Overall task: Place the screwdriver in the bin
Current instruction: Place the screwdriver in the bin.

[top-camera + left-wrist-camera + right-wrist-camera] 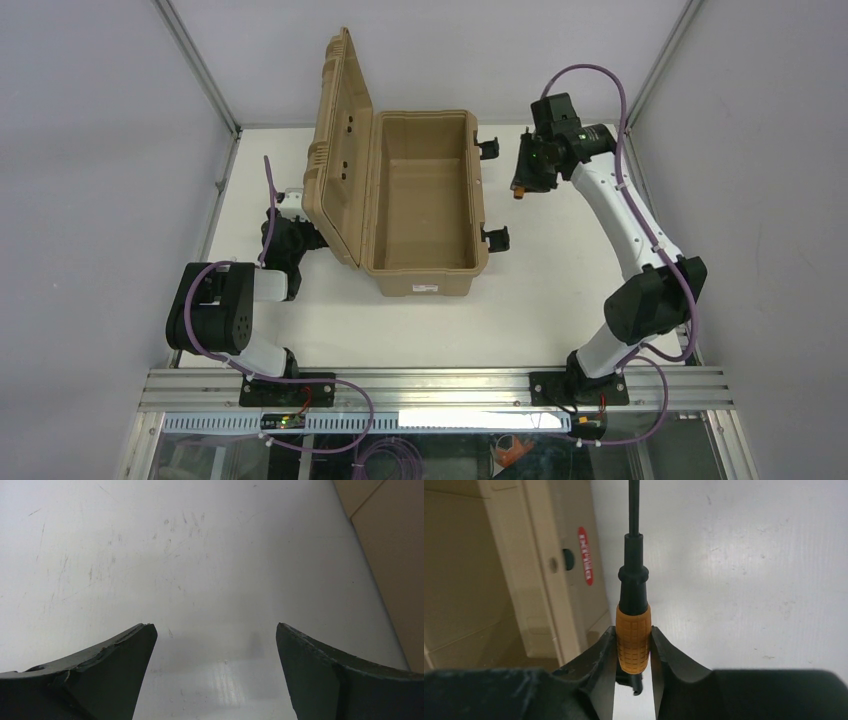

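The bin (421, 278) is a tan hard case standing open mid-table, with its ribbed lid (338, 150) raised on the left. My right gripper (525, 180) hovers just right of the bin's far right corner, shut on the screwdriver (519, 193). In the right wrist view the fingers pinch the orange handle (633, 639) and the black shaft (634, 510) points away over the white table. The bin's outer wall (524, 570) lies to its left there. My left gripper (305, 238) sits low beside the lid, and its fingers (125, 650) stand wide apart over bare table.
Black latches (488, 148) (497, 238) stick out from the bin's right side, close to the right gripper. Grey walls with metal frame posts (200, 70) enclose the white table (560, 290). The bin's tan side (395, 555) shows at the right of the left wrist view.
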Robot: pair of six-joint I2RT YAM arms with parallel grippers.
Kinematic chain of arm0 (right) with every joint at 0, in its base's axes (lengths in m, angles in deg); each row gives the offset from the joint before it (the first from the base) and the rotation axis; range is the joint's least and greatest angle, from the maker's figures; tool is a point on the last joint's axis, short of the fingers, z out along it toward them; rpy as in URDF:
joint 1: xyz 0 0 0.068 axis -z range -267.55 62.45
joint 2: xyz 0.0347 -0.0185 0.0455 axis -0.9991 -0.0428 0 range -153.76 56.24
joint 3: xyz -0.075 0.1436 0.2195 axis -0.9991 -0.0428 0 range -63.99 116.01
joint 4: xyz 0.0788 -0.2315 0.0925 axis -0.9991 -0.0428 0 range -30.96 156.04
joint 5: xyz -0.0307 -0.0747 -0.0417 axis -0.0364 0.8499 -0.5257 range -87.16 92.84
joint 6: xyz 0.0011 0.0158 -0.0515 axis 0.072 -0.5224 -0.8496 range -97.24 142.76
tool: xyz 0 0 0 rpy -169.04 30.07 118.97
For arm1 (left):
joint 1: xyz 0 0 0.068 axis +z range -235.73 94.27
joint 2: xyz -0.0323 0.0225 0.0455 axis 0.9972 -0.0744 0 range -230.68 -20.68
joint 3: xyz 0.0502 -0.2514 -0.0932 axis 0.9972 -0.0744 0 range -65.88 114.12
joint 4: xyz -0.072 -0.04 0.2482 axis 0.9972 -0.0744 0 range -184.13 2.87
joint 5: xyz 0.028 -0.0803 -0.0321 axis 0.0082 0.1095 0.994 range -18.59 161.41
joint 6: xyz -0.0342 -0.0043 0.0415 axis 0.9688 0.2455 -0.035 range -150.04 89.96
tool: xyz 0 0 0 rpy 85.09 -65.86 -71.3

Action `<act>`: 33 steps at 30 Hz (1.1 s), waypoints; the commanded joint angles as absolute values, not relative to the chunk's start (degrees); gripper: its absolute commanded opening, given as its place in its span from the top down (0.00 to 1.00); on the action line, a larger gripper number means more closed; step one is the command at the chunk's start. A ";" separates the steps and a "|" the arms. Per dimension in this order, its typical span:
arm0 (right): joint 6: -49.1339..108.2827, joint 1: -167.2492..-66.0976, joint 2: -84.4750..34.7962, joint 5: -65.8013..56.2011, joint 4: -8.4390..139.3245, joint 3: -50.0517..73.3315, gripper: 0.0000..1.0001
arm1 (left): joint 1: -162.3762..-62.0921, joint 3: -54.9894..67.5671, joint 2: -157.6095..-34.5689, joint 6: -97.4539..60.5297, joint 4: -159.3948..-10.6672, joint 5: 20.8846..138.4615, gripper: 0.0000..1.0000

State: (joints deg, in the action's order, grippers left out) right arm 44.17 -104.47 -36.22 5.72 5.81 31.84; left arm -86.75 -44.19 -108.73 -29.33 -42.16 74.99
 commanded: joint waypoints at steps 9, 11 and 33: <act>45.72 -115.64 -41.58 3.76 0.60 46.40 1.00 | -86.44 -44.44 -106.91 -28.72 -40.02 76.21 0.01; 46.11 -117.25 -43.60 4.17 0.12 48.38 1.00 | -86.44 -44.44 -106.98 -28.71 -40.03 76.20 0.01; 55.01 -127.86 -64.77 10.13 -0.18 60.37 1.00 | -86.44 -44.44 -106.98 -28.72 -40.00 76.23 0.01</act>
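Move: Level with the right hand, which already holds the screwdriver in the air, the open bin's middle lies about 20 cm to its left, 1 cm farther out and 13 cm lower. The bin's near latch is some 4 cm left and 8 cm back, its far latch 6 cm left and 13 cm ahead, both roughly 8 cm down. From the left hand the bin's middle is about 29 cm to the right, 1 cm back and 4 cm higher. Carrying the still-gripped screwdriver across the bin's latch side, the right arm sweeps left about 18 cm, rising some 4 cm at first, then sinking roughly 9 cm towards the middle of the bin. The hand swings around 15 degrees counter-clockwise on the way; the fingers keep their hold on the handle. ##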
